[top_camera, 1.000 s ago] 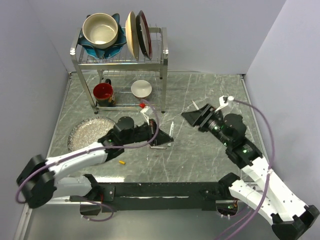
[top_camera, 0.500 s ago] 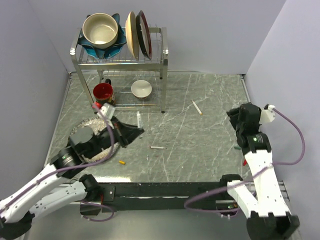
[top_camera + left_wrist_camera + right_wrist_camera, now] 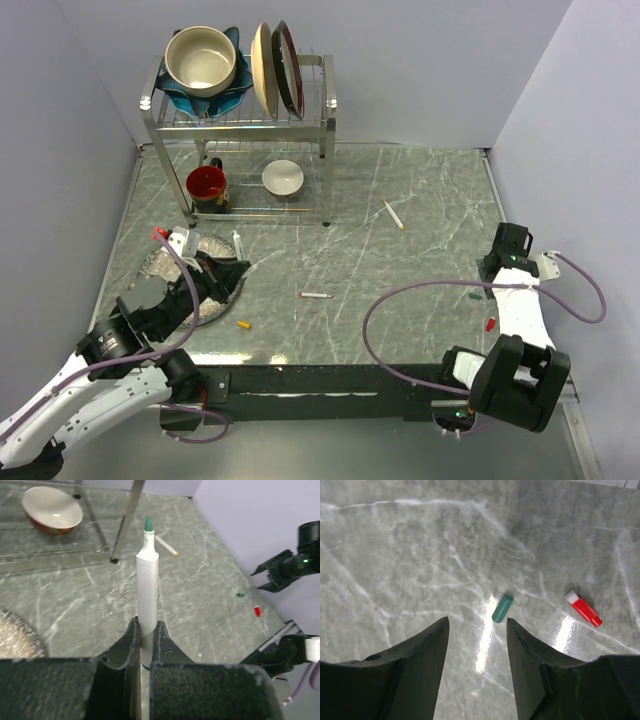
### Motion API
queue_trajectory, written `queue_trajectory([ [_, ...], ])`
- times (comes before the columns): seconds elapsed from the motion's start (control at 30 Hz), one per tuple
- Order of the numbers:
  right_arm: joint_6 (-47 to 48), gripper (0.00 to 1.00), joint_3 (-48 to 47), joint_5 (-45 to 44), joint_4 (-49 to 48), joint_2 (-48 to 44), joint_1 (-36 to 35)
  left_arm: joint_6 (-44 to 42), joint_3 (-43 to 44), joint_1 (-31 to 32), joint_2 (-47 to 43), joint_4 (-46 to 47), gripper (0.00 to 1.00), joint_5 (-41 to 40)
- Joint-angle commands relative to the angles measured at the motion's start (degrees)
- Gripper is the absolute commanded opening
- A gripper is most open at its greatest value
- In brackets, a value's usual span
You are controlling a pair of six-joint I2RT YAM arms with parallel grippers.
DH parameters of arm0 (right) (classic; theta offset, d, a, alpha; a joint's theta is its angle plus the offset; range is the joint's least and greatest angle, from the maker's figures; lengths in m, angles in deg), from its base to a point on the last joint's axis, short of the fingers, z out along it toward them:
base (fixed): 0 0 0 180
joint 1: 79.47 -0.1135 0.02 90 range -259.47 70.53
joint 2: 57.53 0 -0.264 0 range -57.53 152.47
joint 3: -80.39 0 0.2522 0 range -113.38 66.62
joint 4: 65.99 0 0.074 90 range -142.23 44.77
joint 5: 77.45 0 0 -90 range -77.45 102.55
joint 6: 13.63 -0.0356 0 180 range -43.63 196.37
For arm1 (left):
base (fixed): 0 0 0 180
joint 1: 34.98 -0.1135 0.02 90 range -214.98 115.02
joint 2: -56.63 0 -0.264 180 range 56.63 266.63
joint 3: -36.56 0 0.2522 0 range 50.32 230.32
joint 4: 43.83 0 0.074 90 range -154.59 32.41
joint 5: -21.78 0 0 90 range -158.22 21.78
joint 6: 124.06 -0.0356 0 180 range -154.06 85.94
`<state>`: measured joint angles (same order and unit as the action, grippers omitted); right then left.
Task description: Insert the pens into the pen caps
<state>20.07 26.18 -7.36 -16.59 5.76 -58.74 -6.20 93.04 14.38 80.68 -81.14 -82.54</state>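
My left gripper (image 3: 235, 265) (image 3: 146, 627) is shut on a white pen (image 3: 147, 580) with a bare green tip, held above the table at the left; the pen also shows in the top view (image 3: 237, 243). My right gripper (image 3: 492, 270) (image 3: 477, 625) is open and empty, hovering just short of the green cap (image 3: 502, 608) (image 3: 476, 294). The red cap (image 3: 583, 608) (image 3: 490, 323) lies close beside it. A second pen (image 3: 316, 296) lies mid-table and a third pen (image 3: 395, 215) lies further back. The yellow-orange cap (image 3: 243, 325) lies near the front left.
A metal dish rack (image 3: 325, 130) with bowls and plates stands at the back left, with a red mug (image 3: 207, 186) and a small bowl (image 3: 283, 177) under it. A silver textured plate (image 3: 165, 262) lies under my left arm. The right wall is close to my right arm.
My left gripper has drawn back from mid-table to the left, carrying a pen. My right arm has swung from the centre to the right edge, over the green and red caps.
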Motion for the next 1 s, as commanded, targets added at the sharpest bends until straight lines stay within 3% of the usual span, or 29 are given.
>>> queue_trajectory([
  [0.0, 2.4, 0.55, 1.6, 2.4, -5.0, 3.4, 3.2, -1.4, 0.0, 0.1, -1.8, -0.4, 0.01, -4.0],
  [0.2, 3.8, 0.52, 1.4, 7.6, -7.8, 9.4, 5.2, -2.0, -0.5, 0.2, -4.9, -0.3, 0.01, -7.0],
  [0.63, 2.2, 0.5, 2.0, 7.9, -8.4, 15.5, 5.5, -2.3, -0.8, 0.2, -6.3, -0.1, 0.01, -6.4],
  [0.97, 2.6, 0.34, 3.5, 7.6, -10.0, 17.3, 5.5, -2.2, -0.7, 0.1, -6.1, -0.4, 0.01, -7.4],
])
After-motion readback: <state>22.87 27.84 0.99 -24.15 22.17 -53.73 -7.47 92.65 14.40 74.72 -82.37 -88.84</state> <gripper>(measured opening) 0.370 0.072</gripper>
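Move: The green cap lies on the table almost straight under the right hand's open fingers, about 7 cm down and with next to no offset either way. The red cap, at the same level, sits some 9 cm back and 3 cm to the right of the green cap; the orange-ended pen lies about 30 cm ahead and 22 cm left of it. From the left hand, holding the green-tipped pen, the green cap is roughly 62 cm right, 7 cm ahead and 29 cm below. Over the green cap the right hand sinks almost straight down, about 7 cm and easing as it nears the table, its fingers tipping some 10 degrees steeper until they straddle the cap. Near the bottom they narrow around it; a finished pinch can't be seen. Meanwhile the left hand keeps its grip on the green-tipped pen, drifts about 3 cm left and slightly up, then holds still. ##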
